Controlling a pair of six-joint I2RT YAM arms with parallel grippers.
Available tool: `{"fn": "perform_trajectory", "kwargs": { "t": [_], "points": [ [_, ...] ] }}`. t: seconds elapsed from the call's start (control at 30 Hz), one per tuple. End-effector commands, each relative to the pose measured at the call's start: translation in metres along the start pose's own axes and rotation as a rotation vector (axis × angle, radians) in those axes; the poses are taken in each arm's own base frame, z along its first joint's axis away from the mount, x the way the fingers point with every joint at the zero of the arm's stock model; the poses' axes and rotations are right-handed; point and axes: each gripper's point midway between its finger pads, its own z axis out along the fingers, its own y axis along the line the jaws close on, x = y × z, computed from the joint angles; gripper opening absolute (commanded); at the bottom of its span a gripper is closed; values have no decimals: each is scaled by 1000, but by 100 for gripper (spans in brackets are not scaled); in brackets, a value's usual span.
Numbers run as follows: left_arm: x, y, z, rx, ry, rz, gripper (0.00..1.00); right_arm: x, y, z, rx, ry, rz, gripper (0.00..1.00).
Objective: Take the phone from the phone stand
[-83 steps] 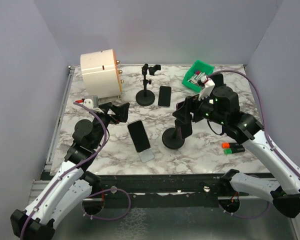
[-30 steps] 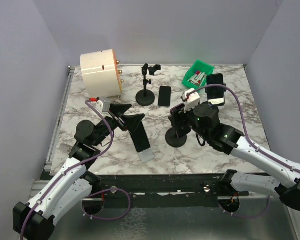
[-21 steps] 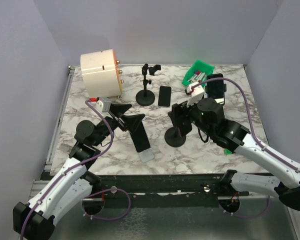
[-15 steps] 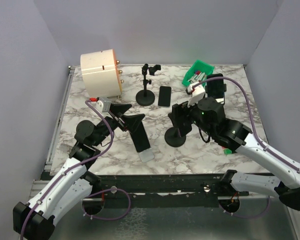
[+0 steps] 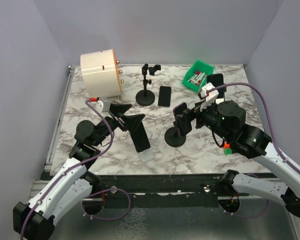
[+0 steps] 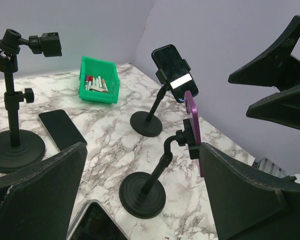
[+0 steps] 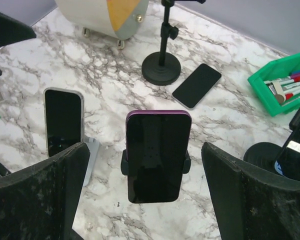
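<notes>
The phone [image 7: 158, 155], dark-screened with a purple edge, sits upright in the clamp of a black phone stand [image 5: 174, 138] in the middle of the table. My right gripper [image 7: 150, 200] faces its screen, jaws open wide, fingers either side of it in view and not touching. From the top the right gripper [image 5: 191, 117] is just right of the phone [image 5: 180, 115]. My left gripper [image 5: 132, 116] hangs open left of the stand. Its wrist view shows the phone [image 6: 192, 131] edge-on above the stand's base [image 6: 142, 194].
A second stand holding a black phone [image 5: 215, 81] is at the back right, beside a green bin [image 5: 198, 74]. An empty stand [image 5: 145, 95], a flat phone [image 5: 164, 96], a clear-cased phone [image 5: 139, 136], a white drum [image 5: 101, 73] and markers [image 5: 226, 147] lie around.
My right gripper has opened wider and risen a little, still beside the phone. The phone stays in its clamp. The left arm has not moved over the last second.
</notes>
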Motion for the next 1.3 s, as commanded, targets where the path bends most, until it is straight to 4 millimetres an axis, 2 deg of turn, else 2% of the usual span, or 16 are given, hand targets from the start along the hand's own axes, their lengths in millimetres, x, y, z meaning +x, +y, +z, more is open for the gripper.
{"fn": "perform_trajectory", "kwargs": {
  "t": [0.0,0.2,0.3,0.6,0.93,1.27],
  "points": [
    [3,-6,-1,31,3,-3,94,19,17,-1,-105,76,-55,100],
    [5,-6,0,32,8,-6,94,27,17,9,-162,111,9,100],
    [4,-8,0,40,7,-7,94,23,7,13,-179,94,72,100],
    [5,-13,0,55,10,-8,94,21,8,27,-216,85,114,100],
    [3,-16,-1,67,6,-6,94,40,-15,43,-90,140,109,100],
    [1,-20,-2,77,1,-5,94,46,-14,56,-112,165,122,100]
  ]
}}
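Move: The clipped phone in its stand is about 5 cm ahead of the open right hand, some 3 cm to its left and 8 cm lower. The phone lying on the table is roughly 28 cm ahead, 11 cm left; the leaning phone is 23 cm left and 5 cm ahead, both near table height. The other clipped phone stands 22 cm ahead and 16 cm right. From the left hand the first clipped phone lies about 21 cm right, 4 cm ahead and 6 cm lower. Down and forward, the right hand closes in on the phone clipped in the near stand, sinking between 5 and 6 cm and reaching about 4 cm ahead after a brief small waver sideways. The wrist tips the fingers some 10 degrees further downward as they stay wide open and come up to either side of the phone; no touch can be made out. ##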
